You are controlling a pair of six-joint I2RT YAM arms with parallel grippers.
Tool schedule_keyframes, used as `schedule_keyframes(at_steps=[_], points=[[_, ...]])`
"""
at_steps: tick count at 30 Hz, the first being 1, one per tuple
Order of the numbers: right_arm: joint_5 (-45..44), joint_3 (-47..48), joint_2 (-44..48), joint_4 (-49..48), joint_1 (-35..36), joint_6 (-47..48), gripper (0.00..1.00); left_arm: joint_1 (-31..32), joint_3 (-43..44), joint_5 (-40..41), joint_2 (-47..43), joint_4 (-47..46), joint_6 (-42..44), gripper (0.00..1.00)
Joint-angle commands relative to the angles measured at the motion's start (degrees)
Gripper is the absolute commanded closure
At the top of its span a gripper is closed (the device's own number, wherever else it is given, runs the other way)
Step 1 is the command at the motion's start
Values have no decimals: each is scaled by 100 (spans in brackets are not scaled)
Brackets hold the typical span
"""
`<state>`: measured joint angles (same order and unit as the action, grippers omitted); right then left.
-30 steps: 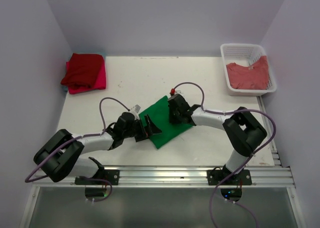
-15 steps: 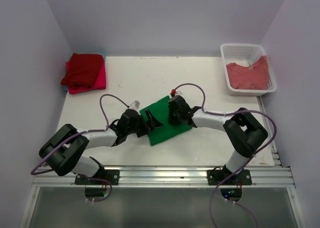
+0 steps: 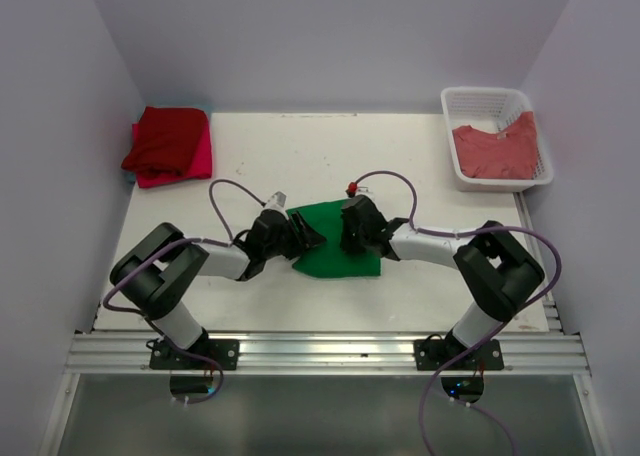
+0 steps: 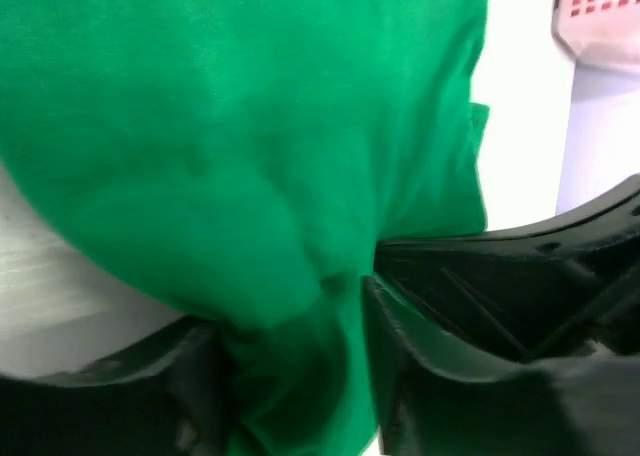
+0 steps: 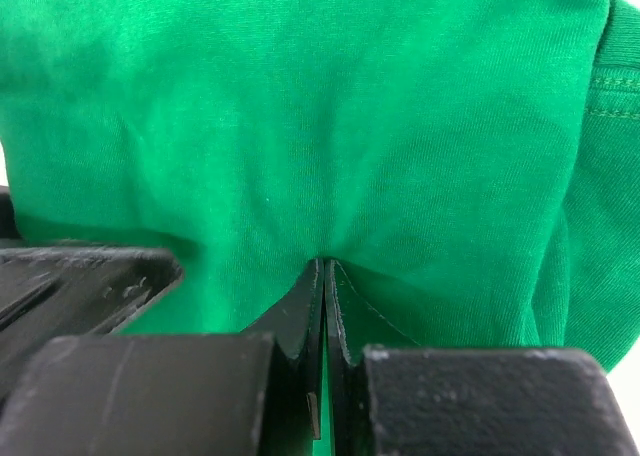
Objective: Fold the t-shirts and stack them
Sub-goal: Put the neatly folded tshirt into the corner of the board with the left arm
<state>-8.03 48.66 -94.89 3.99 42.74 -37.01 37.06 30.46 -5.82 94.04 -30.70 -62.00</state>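
Observation:
The bright green t-shirt [image 3: 338, 251] lies folded at the table's middle, and it fills the left wrist view [image 4: 250, 126] and the right wrist view [image 5: 320, 106]. My left gripper [image 3: 306, 235] is at the shirt's left edge; its jaws stand apart with a bunched fold of green cloth between them [image 4: 290, 326]. My right gripper [image 3: 352, 239] is shut on the shirt's upper right part, and the cloth puckers at its fingertips [image 5: 324, 266]. A folded stack of red and pink t-shirts [image 3: 168, 144] sits at the far left corner. A salmon-red t-shirt [image 3: 497, 150] lies in the basket.
The white lattice basket [image 3: 470, 101] stands at the far right corner, and it also shows in the left wrist view as a basket corner [image 4: 600, 16]. Purple walls close in the table on three sides. A metal rail [image 3: 320, 346] runs along the near edge.
My left gripper has moved right and away onto the green shirt's left edge, and its jaws have narrowed around the cloth. The shirt has turned squarer to the table. The right gripper stays shut.

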Motion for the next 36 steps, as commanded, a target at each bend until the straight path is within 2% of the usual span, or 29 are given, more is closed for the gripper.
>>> schedule_keyframes(at_steps=[1,2,3,5,6,12,14,16,18,19,20,22,28,33,36], points=[[-41,-147,15,111,68,-60,100,-6,-286,-102,352,135,249,50],[-32,-138,-29,120,59,-60,100,-14,-312,-321,404,-5,276,56],[-23,-129,-64,111,68,-69,100,-14,-330,-462,535,-381,285,68],[21,-138,-108,76,68,-87,100,-14,-365,-814,685,-708,267,81],[30,-147,-100,41,68,-95,100,-14,-374,-928,834,-1040,267,100],[47,-129,136,49,68,80,100,-58,-619,-1219,784,-2026,355,100],[108,-77,321,93,68,264,100,-85,-681,-1167,538,-2037,477,100],[214,29,743,172,59,431,100,-120,-551,-992,64,-1634,740,100],[214,204,1068,330,68,546,85,-120,-436,-842,-410,-1100,908,100],[153,266,1374,400,59,642,74,-137,-357,-754,-552,-957,1031,100],[109,336,1507,479,68,686,58,-181,-339,-727,-701,-764,1067,100],[-153,599,1867,874,68,844,51,-243,-313,-587,-1123,-570,1146,100],[-954,864,2677,1622,59,1135,43,-585,-356,-341,-2064,-7,1348,100],[-1323,733,3029,1877,41,1205,41,-1261,-313,-446,-2416,108,1418,100],[-1324,592,3029,1913,41,1188,41,-1718,3,-463,-2469,73,1524,100]])
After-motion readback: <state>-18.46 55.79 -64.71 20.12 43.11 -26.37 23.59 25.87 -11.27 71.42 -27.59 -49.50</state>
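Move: The left hand's half-closed fingers are around the left side of the folded green shirt, whose middle lies about 8 cm to their right, level fore and aft and some 1 cm lower. The red shirt stack in the far left corner is roughly 26 cm ahead and 35 cm to the left, and the right gripper about 11 cm to the right. From the right hand, its shut fingertips on the cloth, the shirt's middle is some 4 cm left and 1 cm ahead. The left hand closes its fingers on the green shirt's near side edge while sinking about 1.5 cm and easing 2 cm back, then lifts the pinched cloth some 11 cm, swinging left and a little forward towards the red stack as the wrist tips up about 20 degrees. The right hand keeps its shut fingers on the shirt, holding it down until the grip is made, then comes free, rises quickly by about 20 cm, opens its fingers and tilts up while drifting 5 cm to the right. ##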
